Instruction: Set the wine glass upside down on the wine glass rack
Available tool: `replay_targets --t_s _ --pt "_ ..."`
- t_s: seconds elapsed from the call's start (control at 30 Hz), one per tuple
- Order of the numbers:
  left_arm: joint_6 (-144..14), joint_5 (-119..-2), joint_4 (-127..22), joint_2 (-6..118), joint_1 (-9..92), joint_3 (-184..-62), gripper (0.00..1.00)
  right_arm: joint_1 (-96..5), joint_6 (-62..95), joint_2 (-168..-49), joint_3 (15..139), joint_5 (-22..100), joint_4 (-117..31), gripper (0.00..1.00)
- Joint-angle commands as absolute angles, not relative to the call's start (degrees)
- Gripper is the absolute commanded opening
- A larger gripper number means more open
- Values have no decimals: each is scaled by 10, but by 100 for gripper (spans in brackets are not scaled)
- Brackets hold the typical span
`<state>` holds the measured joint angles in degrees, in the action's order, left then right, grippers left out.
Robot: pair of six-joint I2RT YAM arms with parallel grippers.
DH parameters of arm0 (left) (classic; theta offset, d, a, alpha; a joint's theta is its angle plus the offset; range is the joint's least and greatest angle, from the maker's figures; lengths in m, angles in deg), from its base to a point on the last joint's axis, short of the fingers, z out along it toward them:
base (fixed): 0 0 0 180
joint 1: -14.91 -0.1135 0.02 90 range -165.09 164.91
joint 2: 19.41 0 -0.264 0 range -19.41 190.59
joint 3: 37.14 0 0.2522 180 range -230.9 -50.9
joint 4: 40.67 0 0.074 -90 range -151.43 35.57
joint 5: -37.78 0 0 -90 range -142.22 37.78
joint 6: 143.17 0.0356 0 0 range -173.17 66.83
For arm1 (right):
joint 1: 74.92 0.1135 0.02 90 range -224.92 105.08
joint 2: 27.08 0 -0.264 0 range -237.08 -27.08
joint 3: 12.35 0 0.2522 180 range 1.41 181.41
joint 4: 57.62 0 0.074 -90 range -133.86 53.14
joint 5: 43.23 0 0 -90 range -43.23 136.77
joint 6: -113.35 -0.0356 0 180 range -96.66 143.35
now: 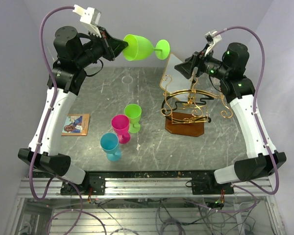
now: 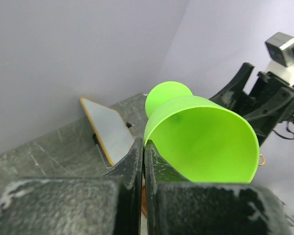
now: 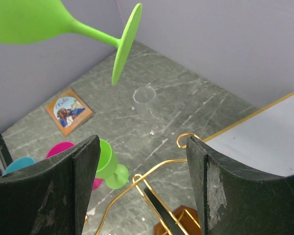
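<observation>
A large lime-green wine glass (image 1: 139, 47) hangs on its side in the air at the back of the table, foot pointing right. My left gripper (image 1: 118, 46) is shut on its rim; in the left wrist view the fingers (image 2: 144, 147) pinch the bowl's wall (image 2: 206, 142). The gold wire wine glass rack (image 1: 188, 105) stands on its brown wooden base at the right. My right gripper (image 1: 192, 73) hovers open above the rack's back. In the right wrist view the rack's wires (image 3: 157, 176) lie below the open gripper (image 3: 142, 144), and the glass's foot (image 3: 125, 41) is up to the left.
A small green glass (image 1: 133, 116), a pink one (image 1: 121, 127) and a blue one (image 1: 110, 145) stand together mid-table. A clear glass (image 1: 128, 81) stands further back. A picture card (image 1: 75, 124) lies at the left. A white gold-edged panel (image 1: 179, 68) leans behind the rack.
</observation>
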<state>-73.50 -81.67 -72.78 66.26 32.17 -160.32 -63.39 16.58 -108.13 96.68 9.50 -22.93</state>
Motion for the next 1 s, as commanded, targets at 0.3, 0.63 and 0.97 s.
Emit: replay_targets --t_s 0.3,0.63,0.97 --pt "-820 -855 -651 646 328 -1567 7 -631 57 -1126 979 -5 -317 63" --pt "-837 -873 -615 639 335 -1528 7 -627 4 -1138 976 -3 -360 51" --pt "-816 -858 -616 632 352 -1516 7 -621 2 -1132 975 55 -351 25"
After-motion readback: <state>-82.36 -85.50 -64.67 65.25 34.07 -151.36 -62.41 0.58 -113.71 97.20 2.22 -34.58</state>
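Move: The green wine glass hangs sideways from the left fingers by its bowl, its foot about 13 cm right of that hand, 1 cm back and 3 cm lower. From the open right hand the foot lies some 6 cm left, 3 cm ahead and 3 cm up. From the right hand, the rack stands about 7 cm back, 4 cm right, 17 cm below; the whiteboard 10 cm ahead, 2 cm right; the clear glass 8 cm ahead, 20 cm left, both some 22 cm lower. The green wine glass is brought foot first to the right hand, the left hand keeping its pinch on the bowl while easing about 2.5 cm right and as much down. The right hand comes roughly 3.5 cm left to meet the foot, turning some 15 degrees, and its wide-open fingers close more than halfway around the foot's edge without shutting. ##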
